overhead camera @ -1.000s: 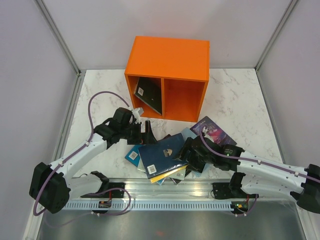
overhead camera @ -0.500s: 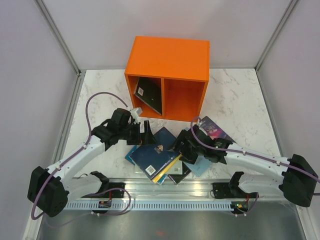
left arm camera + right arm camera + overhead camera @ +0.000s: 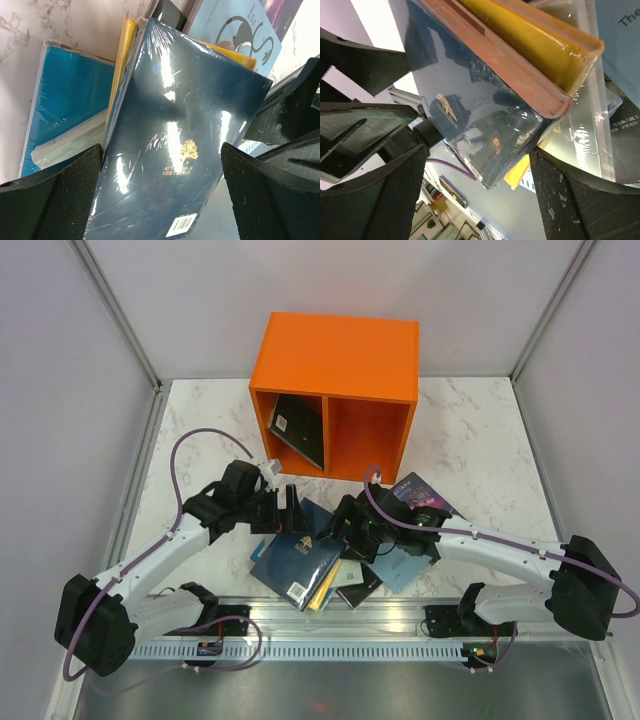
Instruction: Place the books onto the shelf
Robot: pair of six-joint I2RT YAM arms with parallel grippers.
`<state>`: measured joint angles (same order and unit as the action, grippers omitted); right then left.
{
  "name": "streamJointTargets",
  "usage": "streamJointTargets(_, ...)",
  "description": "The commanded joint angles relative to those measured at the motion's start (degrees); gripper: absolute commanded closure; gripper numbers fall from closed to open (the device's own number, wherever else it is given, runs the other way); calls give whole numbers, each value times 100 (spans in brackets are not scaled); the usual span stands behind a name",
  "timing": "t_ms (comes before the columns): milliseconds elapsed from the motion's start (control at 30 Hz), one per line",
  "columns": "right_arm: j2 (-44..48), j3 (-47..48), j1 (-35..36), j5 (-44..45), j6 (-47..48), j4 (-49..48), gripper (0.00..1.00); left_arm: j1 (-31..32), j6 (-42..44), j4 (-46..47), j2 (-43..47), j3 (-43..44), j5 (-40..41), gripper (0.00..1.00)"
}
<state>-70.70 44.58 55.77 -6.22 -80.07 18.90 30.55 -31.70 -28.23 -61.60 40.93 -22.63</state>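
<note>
The orange shelf stands at the back, with one dark book leaning in its left compartment. The other books lie piled in front of it. On top is a dark navy book, over a yellow book, a teal book and a light blue book. A purple-galaxy book lies to the right. My left gripper stands open astride the navy book. My right gripper is open around that book's opposite corner.
A metal rail runs along the table's near edge, close in front of the pile. Grey walls close in the marble table on three sides. The two grippers face each other only a few centimetres apart.
My right arm has swung left and forward into the pile, and the navy book has slid left and toward the rail. The left gripper has stayed put over the book.
</note>
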Motion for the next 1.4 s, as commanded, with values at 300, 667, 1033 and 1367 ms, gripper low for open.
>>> streamJointTargets(300,-409,34,171,233,-17,-1185,14,57,-424,537,-185,65,-584,0)
streamJointTargets(667,-24,-485,162,1711,-78,-2144,16,57,-1004,1056,-229,-164,-1173,0)
streamJointTargets(1033,320,-862,162,1826,-211,-2539,73,57,-1154,1188,-203,-296,-1375,0)
streamJointTargets(1367,591,-1048,180,946,290,-2848,100,39,-1242,1478,-765,99,-1402,0)
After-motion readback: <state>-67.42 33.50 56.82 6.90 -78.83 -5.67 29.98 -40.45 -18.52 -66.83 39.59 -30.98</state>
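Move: The navy book is raised aslant on the pile between my hands: its middle lies about 7 cm left of my open right fingers, 3 cm back and 4 cm below. From my left hand it is some 5 cm back, directly in line sideways, 4 cm below. The yellow book sits under it, roughly 6 cm left and 5 cm back of my right hand. The light-blue book lies 15 cm to my right hand's right, 3 cm back. I ease my right hand a little left, back and down against the navy book, then sweep it forward about 5 cm along the spine side, tipping the fingers up some 20 degrees, and close them to pinch the spine, ending slightly higher. My left hand stays wide open against the book and shifts about 3 cm right, tilting some 10 degrees. ##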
